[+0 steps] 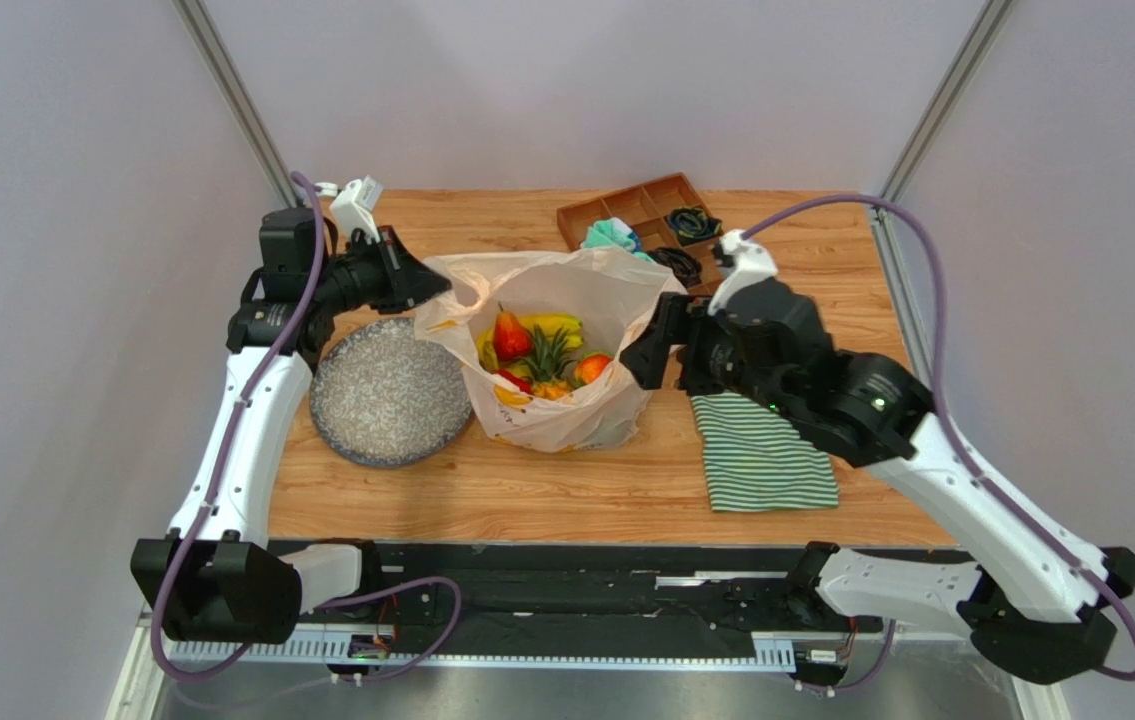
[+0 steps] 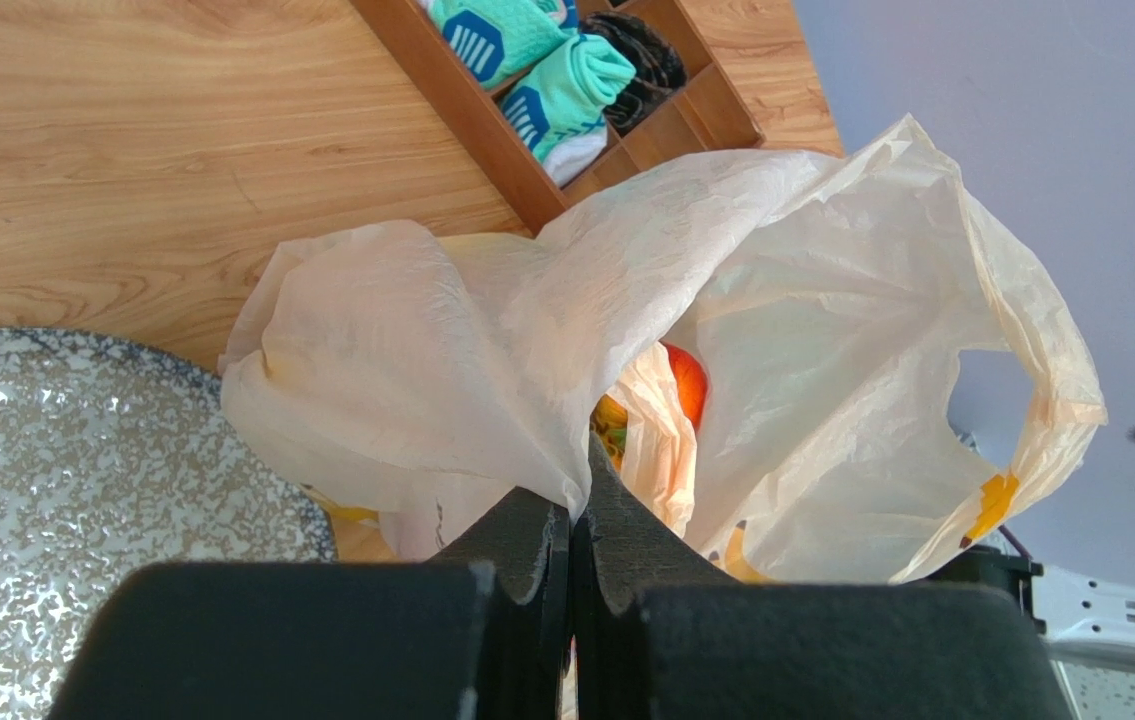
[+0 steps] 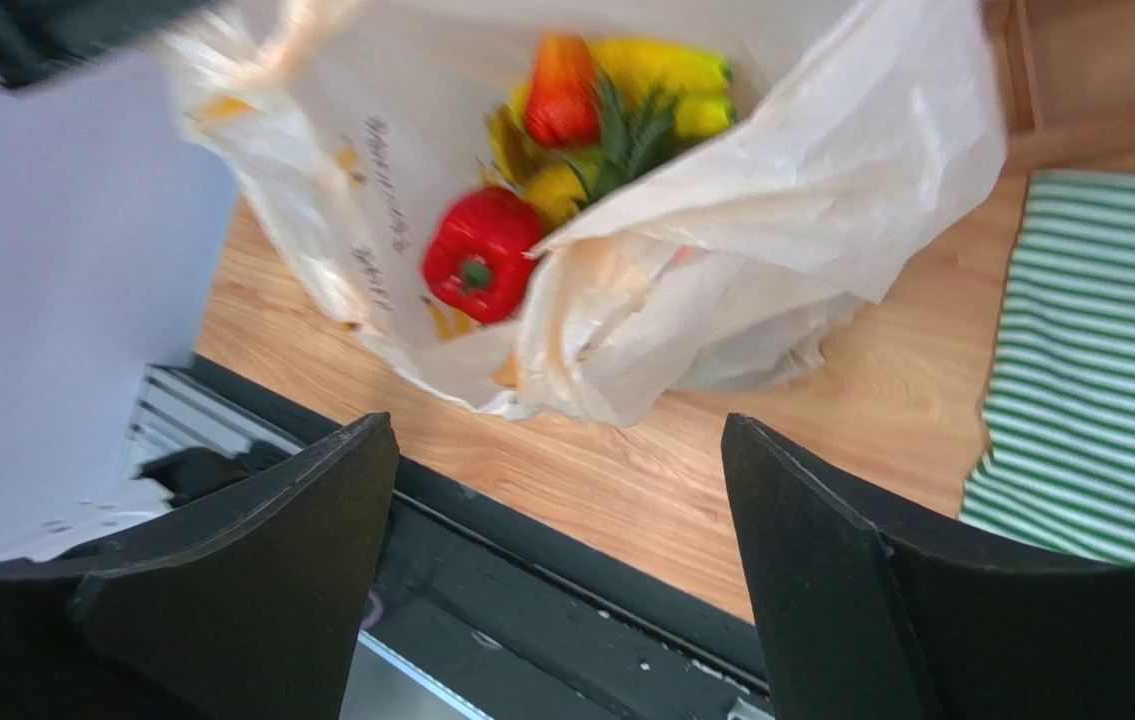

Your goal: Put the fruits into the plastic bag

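Note:
The plastic bag stands open at the table's middle with the fruits inside: a pineapple, a banana and red ones. My left gripper is shut on the bag's left rim; in the left wrist view its jaws pinch the cream film, and an orange-red fruit shows through the gap. My right gripper hangs open beside the bag's right side. In the right wrist view nothing lies between its fingers, and a red fruit and the banana lie in the bag.
A speckled grey plate lies left of the bag under the left arm. A wooden compartment tray with teal and black cloth bundles sits behind the bag. A green-and-white striped cloth lies under the right arm.

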Robot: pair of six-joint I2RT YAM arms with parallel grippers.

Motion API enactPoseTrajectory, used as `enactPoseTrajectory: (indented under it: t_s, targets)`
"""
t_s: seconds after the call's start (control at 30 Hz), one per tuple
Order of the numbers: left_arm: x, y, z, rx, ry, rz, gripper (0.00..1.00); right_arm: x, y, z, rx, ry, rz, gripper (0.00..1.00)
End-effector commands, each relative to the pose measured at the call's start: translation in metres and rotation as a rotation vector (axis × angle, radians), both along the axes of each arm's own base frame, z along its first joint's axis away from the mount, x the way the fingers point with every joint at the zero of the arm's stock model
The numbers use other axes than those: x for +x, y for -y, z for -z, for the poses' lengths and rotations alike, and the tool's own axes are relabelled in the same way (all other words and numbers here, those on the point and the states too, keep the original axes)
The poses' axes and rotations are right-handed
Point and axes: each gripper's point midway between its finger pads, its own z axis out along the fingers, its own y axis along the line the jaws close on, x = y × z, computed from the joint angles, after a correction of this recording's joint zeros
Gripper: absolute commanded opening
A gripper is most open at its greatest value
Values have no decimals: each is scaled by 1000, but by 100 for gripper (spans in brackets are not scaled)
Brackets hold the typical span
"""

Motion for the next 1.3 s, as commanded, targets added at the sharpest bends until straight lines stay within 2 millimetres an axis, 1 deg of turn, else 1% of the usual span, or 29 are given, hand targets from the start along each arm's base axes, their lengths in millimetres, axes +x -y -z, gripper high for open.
enactPoseTrajectory:
  t_s: [0.0, 0.07, 0.13, 0.2, 0.23, 0.3, 0.33, 0.37, 0.4, 0.43, 0.47, 0.5, 0.53, 0.57, 0.6, 0.63, 0.67, 0.7, 0.77, 0.8, 0.83, 0.87, 0.9, 0.97, 1.0, 1.07, 1.17, 1.23, 1.27]
  targets:
    - [5, 0, -5, -10, 31, 7, 0, 12, -23, 33, -6, -65, -19, 82]
    - [5, 0, -5, -12, 29, 7, 0, 18, -34, 39, -14, -69, -36, 81]
    - [5, 0, -5, -11, 30, 8, 0, 28, -39, 51, -53, -80, -37, 80]
    - [6, 0, -4, -9, 28, 7, 0, 37, -43, 53, -63, -72, -37, 77]
    - [6, 0, -4, -10, 27, 7, 0, 41, -44, 54, -76, -57, -46, 75]
    - [7, 1, -4, -19, 24, 11, 0, 52, -47, 52, -76, -38, -46, 60]
    - [8, 1, -4, -23, 22, 12, 0, 57, -48, 41, -67, -15, -52, 49]
    - [12, 2, -3, -29, 18, 11, 0, 61, -49, 36, -67, -7, -59, 21]
    - [14, 3, -2, -51, -8, 3, 0, 63, -49, 28, -64, 7, -66, 12]
    - [17, 4, -12, -65, -3, 1, 0, 65, -47, 19, -72, 31, -69, 3]
    - [19, 8, -17, -104, -35, 9, 0, 67, -43, -8, -79, 83, -67, 0]
    - [21, 10, -26, -126, -33, 7, 0, 67, -40, -21, -84, 108, -67, 0]
    - [24, 11, -49, -149, -1, 7, 0, 66, -38, -37, -79, 138, -67, 0]
    - [27, 13, -63, -194, -3, -9, 0, 62, -32, -64, -59, 179, -66, 0]
    - [29, 14, -75, -217, 8, -18, 0, 59, -28, -79, -39, 208, -63, 0]
    - [30, 15, -94, -240, 41, -20, 0, 56, -25, -90, -23, 228, -63, 0]
    - [33, 15, -104, -279, 40, -34, 0, 53, -23, -99, -5, 245, -60, 0]
    - [33, 16, -110, -295, 45, -35, 0, 47, -17, -111, 22, 271, -58, 0]
    - [35, 17, -116, -327, 32, -36, 0, 42, -12, -119, 49, 293, -49, 0]
    - [34, 18, -115, -335, 24, -37, 0, 42, -11, -111, 43, 280, -45, 0]
    - [35, 18, -107, -341, 0, -43, 0, 38, -7, -111, 50, 282, -42, 0]
    - [34, 18, -106, -354, -5, -46, 0, 36, -5, -108, 50, 277, -42, 0]
    - [33, 18, -96, -358, -31, -51, 0, 36, -6, -98, 43, 252, -43, 0]
    - [31, 18, -91, -367, -36, -60, 0, 30, -3, -95, 53, 243, -50, 0]
    - [31, 17, -83, -365, -50, -69, 0, 28, -2, -93, 54, 237, -49, 0]
    - [30, 16, -76, -352, -49, -79, 0, 26, 1, -85, 48, 222, -44, 0]
    - [27, 15, -52, -311, -74, -69, 0, 26, 3, -66, 22, 187, -35, 0]
    - [24, 16, -31, -285, -111, -50, 0, 26, 2, -54, 12, 159, -30, 0]
    - [22, 16, -24, -255, -102, -30, 0, 27, 2, -40, -8, 134, -30, 0]
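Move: The plastic bag's right rim stands about 4 cm ahead of the open right hand, 4 cm to its left and 8 cm below. The fruits in the bag lie roughly 8 cm ahead, 15 cm left and 26 cm below this hand; the striped cloth lies some 20 cm to its right, 2 cm back and 33 cm below. From the left hand, already pinching the left rim, the right rim is about 26 cm right, 6 cm back and 5 cm lower. Down some 8 cm, forward and left goes the right hand onto the bag's right rim; its fingers shut and pinch it. It then hoists the rim briskly by about 18 cm, drawing back slightly and tipping its fingers up, and sinks again. The left hand keeps its pinch, swings up and forward with a roll lowering its left side, then comes back down. ##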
